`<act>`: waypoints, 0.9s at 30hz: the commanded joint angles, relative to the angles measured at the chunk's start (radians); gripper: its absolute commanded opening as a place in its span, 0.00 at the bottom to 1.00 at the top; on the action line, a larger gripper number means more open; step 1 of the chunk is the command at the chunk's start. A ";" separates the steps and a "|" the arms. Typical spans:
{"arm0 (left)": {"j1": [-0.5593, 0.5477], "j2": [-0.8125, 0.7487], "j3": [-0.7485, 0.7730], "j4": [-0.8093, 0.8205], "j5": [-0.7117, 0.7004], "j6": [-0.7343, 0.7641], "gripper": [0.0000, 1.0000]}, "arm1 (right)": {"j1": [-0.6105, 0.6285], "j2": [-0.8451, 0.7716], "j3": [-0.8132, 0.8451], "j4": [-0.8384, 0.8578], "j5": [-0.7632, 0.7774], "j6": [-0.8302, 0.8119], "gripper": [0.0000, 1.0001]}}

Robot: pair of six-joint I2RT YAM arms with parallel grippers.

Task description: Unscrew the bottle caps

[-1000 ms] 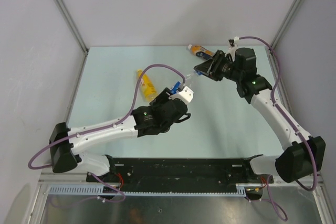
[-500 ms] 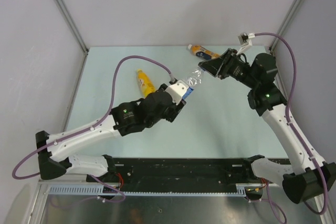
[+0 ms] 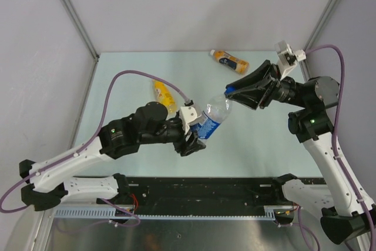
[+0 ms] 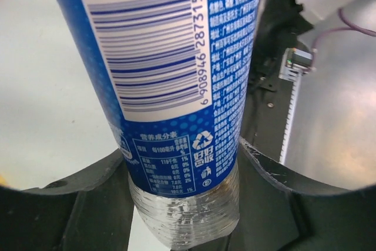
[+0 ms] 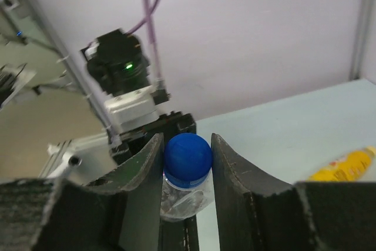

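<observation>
A clear bottle with a blue label (image 3: pixel 210 120) hangs tilted above the table. My left gripper (image 3: pixel 197 130) is shut on its lower body. In the left wrist view the label (image 4: pixel 170 74) fills the upper middle of the frame and both fingers (image 4: pixel 88 204) press the ribbed base. The bottle's blue cap (image 3: pixel 229 91) points up and to the right, and my right gripper (image 3: pixel 233 92) is shut on it. The right wrist view shows that cap (image 5: pixel 187 152) squeezed between the two fingers (image 5: pixel 235 168). A yellow bottle (image 3: pixel 163 93) and an orange bottle (image 3: pixel 232 60) with a white cap (image 3: pixel 212 53) lie on the table.
Grey walls and metal posts close the table (image 3: pixel 264 139) at the back and both sides. A black rail (image 3: pixel 200 191) runs along the near edge between the arm bases. The yellow bottle (image 5: pixel 345 166) shows at the right edge of the right wrist view.
Both arms have carried the blue-labelled bottle toward the near side and lifted it. The left arm drew back, the right arm swung out to the right. Both grips held throughout.
</observation>
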 commanded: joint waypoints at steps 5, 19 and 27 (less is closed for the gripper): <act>-0.027 -0.161 -0.087 0.316 0.365 0.150 0.00 | 0.013 0.015 -0.013 0.108 -0.217 0.018 0.00; -0.019 -0.178 -0.128 0.385 0.411 0.142 0.00 | 0.034 -0.007 -0.012 0.096 -0.148 0.009 0.00; -0.014 -0.170 -0.178 0.383 0.276 0.150 0.00 | 0.018 -0.039 -0.013 0.102 0.010 0.059 0.47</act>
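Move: The bottle is gripped near its base by the left hand, with the blue cap some 7 cm ahead, 10 cm right and 14 cm above. The cap sits between the right fingertips. The yellow bottle lies about 28 cm ahead of the left hand, 15 cm left and 27 cm below; the orange bottle is roughly 40 cm ahead of the right hand, 5 cm right, 44 cm below. Both hands draw the bottle back about 5 cm, yawing oppositely, left clockwise; the right grip eases at the end. ##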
